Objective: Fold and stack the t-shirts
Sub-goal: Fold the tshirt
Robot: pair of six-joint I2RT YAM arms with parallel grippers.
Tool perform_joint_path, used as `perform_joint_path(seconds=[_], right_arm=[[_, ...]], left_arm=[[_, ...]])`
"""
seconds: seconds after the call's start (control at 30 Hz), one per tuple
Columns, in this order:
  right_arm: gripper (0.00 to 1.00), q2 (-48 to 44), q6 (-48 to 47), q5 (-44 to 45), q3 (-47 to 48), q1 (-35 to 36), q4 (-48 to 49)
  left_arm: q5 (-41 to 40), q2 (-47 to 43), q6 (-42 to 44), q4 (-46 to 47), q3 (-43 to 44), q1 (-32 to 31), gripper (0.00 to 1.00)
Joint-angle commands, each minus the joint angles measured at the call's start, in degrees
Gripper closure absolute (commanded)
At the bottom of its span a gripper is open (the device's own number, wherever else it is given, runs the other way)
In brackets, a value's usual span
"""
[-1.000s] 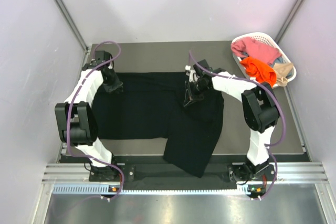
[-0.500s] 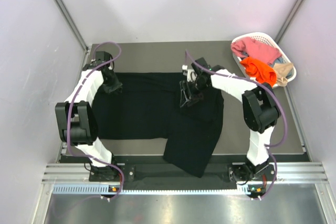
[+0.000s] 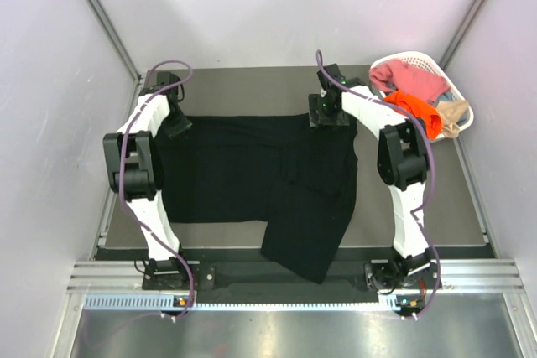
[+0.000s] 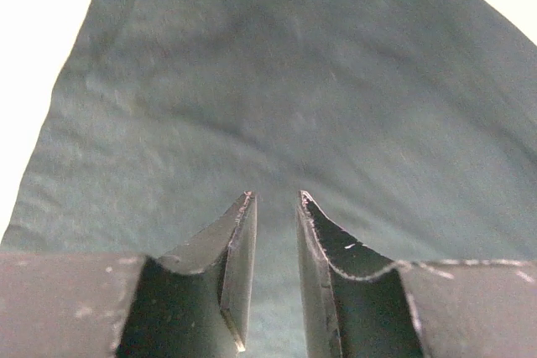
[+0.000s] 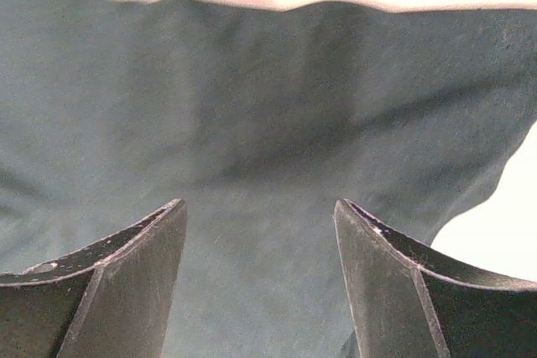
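A large black t-shirt (image 3: 235, 169) lies spread over the dark table, with its near right part draping past the table's front edge. My left gripper (image 3: 179, 126) sits at the shirt's far left corner. In the left wrist view its jaws (image 4: 274, 197) stand a narrow gap apart above the cloth (image 4: 294, 81), with nothing pinched between them. My right gripper (image 3: 327, 115) is at the shirt's far right edge. It is wide open (image 5: 260, 204) over the black cloth (image 5: 252, 98). Pink (image 3: 415, 80), orange (image 3: 411, 109) and beige (image 3: 453, 115) t-shirts lie in the basket.
A white slatted basket (image 3: 411, 56) stands at the table's far right corner. Grey walls close in the left, right and back. A metal rail (image 3: 277, 278) with the arm bases runs along the near edge.
My right gripper opened, let go of the black cloth near the shirt's middle and moved to its far right edge. The left arm came down and shifted slightly toward the far left corner.
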Motion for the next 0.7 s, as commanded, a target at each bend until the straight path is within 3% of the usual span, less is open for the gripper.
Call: perform_joint_path(seconds=[0.0,0.37,0.67], right_arm=[[0.28,3.36,0.62,7.31,5.16,-0.16,-2.49],[0.27,10.75,0.80,7.32,7.18,-3.14,2.95],[0.27,21.21,2.30,5.74,20.89,-4.29,1.99]], left_arm=[[-6.47,4.45,-1.07,-2.02,4.79,0.49,0.69],[-4.20,18.16,-0.46,0.88,10.87,3.56,0.67],[0.90,25.37,0.25,3.43,18.95,4.53,0.67]])
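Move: Both open hands hover over the far part of the spread black t-shirt. The cloth to press lies 5 cm below the left hand, 2 cm ahead and 2 left; the far edge there is some 5 cm ahead. For the right hand, the cloth lies 4 cm below, 1 cm ahead and 2 right; the far edge is about 6 cm straight ahead, the right side 8 cm right and level, the laundry basket some 25 cm right and 5 ahead. The fingertips of both hands come down on the t-shirt and, pressed to it, push the cloth forward over the table. The drop is about 5 cm on the left and 4 on the right, the hands closing slightly towards each other... at first the left drifts left, the right drifts right; then they slide forward, fingers staying parted. ##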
